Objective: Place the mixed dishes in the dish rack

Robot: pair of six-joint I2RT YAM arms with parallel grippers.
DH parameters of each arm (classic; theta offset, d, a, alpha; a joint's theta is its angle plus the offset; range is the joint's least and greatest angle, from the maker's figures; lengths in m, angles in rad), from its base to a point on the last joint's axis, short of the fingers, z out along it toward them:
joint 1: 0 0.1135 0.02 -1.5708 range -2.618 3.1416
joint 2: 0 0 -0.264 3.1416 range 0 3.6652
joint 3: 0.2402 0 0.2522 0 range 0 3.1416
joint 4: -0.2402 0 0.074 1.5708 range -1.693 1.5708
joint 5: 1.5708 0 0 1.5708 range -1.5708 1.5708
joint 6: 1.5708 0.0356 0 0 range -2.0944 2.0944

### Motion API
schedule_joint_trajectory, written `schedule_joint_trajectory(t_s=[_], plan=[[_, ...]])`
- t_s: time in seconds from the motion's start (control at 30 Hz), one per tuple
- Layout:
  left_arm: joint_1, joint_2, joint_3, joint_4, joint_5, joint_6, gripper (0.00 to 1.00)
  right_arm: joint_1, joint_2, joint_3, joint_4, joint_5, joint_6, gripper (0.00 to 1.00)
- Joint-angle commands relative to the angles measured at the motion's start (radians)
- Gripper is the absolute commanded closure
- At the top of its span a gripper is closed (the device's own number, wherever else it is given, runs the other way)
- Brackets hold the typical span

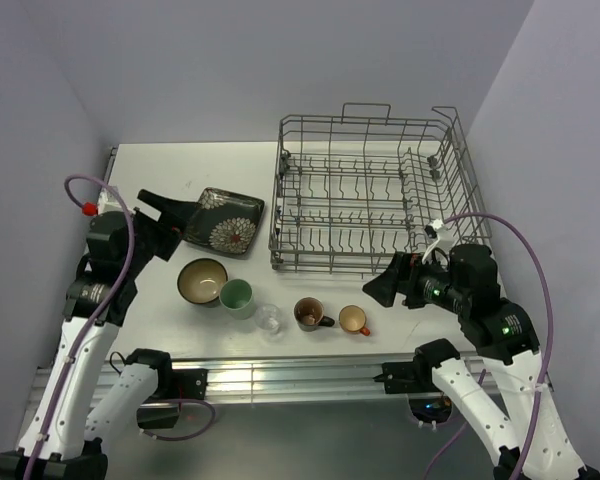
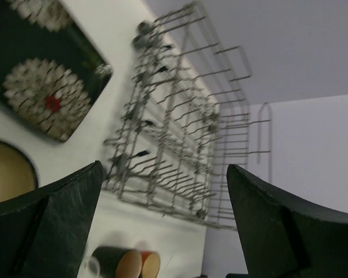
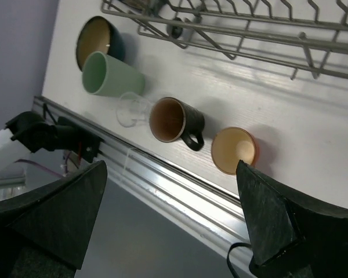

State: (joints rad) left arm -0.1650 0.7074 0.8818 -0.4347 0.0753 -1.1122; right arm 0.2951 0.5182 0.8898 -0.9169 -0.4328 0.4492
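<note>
The dish rack (image 1: 280,200) stands empty at the back right. Left of it lies the dark flowered plate (image 1: 223,220). In a front row stand the tan-inside blue bowl (image 1: 201,281), pale green cup (image 1: 236,297), clear glass (image 1: 269,319), brown mug (image 1: 308,313) and orange mug (image 1: 354,320). My left gripper (image 1: 175,225) is open and empty, just left of the plate and above the bowl. My right gripper (image 1: 380,280) is open and empty, hovering right of the orange mug (image 3: 235,150), near the rack's front right corner. The brown mug (image 3: 171,120) and glass (image 3: 133,109) show in the right wrist view.
The table's metal front rail (image 1: 300,375) runs just in front of the row of cups. Walls close in behind and to the right of the rack. In the left wrist view the plate (image 2: 40,81), bowl (image 2: 6,171) and rack (image 2: 180,127) show.
</note>
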Motion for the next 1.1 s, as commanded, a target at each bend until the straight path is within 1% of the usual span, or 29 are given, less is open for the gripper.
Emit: schedule_joint_trajectory(t_s=[0.0, 0.03, 0.07, 0.1, 0.13, 0.23, 0.27, 0.3, 0.37, 0.4, 0.43, 0.47, 0.5, 0.6, 0.63, 0.7, 0.9, 1.07], plan=[[0.004, 0.062, 0.092, -0.157, 0.031, 0.041, 0.08, 0.009, 0.017, 0.011, -0.08, 0.084, -0.037, 0.0], [0.004, 0.078, 0.109, -0.239, -0.004, 0.073, 0.15, 0.012, 0.02, 0.011, -0.089, 0.121, -0.032, 0.0], [0.002, 0.095, 0.127, -0.29, -0.032, 0.087, 0.16, 0.022, 0.022, 0.012, -0.094, 0.159, -0.03, 0.0], [0.002, 0.121, 0.161, -0.336, -0.061, 0.097, 0.16, 0.022, 0.031, 0.017, -0.1, 0.161, -0.029, 0.0], [0.002, 0.128, 0.172, -0.364, -0.106, 0.127, 0.16, 0.022, 0.037, 0.02, -0.102, 0.155, -0.026, 0.0], [0.004, 0.176, 0.23, -0.427, -0.169, 0.185, 0.19, 0.022, 0.069, 0.024, -0.111, 0.12, -0.033, 0.0], [0.002, 0.196, 0.244, -0.479, -0.227, 0.187, 0.2, 0.022, 0.08, 0.027, -0.115, 0.117, -0.037, 0.0], [0.004, 0.245, 0.264, -0.51, -0.248, 0.189, 0.21, 0.022, 0.097, 0.032, -0.128, 0.123, -0.038, 0.0], [0.002, 0.306, 0.27, -0.612, -0.281, 0.19, 0.24, 0.022, 0.109, 0.047, -0.132, 0.128, -0.044, 0.0], [0.004, 0.357, 0.247, -0.636, -0.279, 0.187, 0.25, 0.022, 0.114, 0.055, -0.131, 0.126, -0.047, 0.0], [0.002, 0.372, 0.229, -0.653, -0.279, 0.167, 0.25, 0.022, 0.112, 0.063, -0.131, 0.123, -0.046, 0.0], [0.002, 0.377, 0.201, -0.656, -0.272, 0.157, 0.26, 0.024, 0.114, 0.076, -0.131, 0.121, -0.046, 0.0], [0.004, 0.359, 0.137, -0.626, -0.238, 0.146, 0.26, 0.022, 0.112, 0.08, -0.128, 0.118, -0.043, 0.0], [0.004, 0.291, 0.013, -0.561, -0.178, 0.077, 0.29, 0.022, 0.108, 0.081, -0.117, 0.1, -0.034, 0.0], [0.004, 0.281, -0.01, -0.527, -0.166, 0.055, 0.32, 0.022, 0.106, 0.075, -0.116, 0.089, -0.029, 0.0], [0.004, 0.27, -0.061, -0.513, -0.149, 0.037, 0.33, 0.022, 0.098, 0.074, -0.112, 0.083, -0.024, 0.0], [0.005, 0.306, -0.099, -0.475, -0.198, 0.063, 0.33, 0.022, 0.086, 0.069, -0.119, 0.075, -0.023, 0.0], [0.031, 0.392, -0.133, -0.389, -0.16, 0.071, 0.35, 0.022, 0.08, 0.074, -0.123, 0.078, -0.024, 0.0]])
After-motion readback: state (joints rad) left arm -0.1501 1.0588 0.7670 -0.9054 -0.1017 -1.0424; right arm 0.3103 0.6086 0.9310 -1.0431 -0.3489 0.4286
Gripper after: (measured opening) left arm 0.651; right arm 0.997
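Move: The brown bowl sits almost straight under my left hand, about 30 cm down and perhaps 1 cm back. From the bowl, the green cup is some 9 cm to the right and 5 cm nearer me, the clear glass about 18 cm to the right and 11 cm nearer, and the patterned plate roughly 18 cm farther out and 6 cm to the right. From my right hand the bowl lies about 44 cm left, 13 cm ahead and 24 cm below. I swoop my left hand down about 22 cm towards the near-left rim of the bowl, veering some 5 cm left early on, then drawing back about 6 cm. The wrist tips the fingers down by some 50 degrees while they narrow from wide open to about two-thirds. My right hand, still wide open and empty, dips a little and partly rises again. ##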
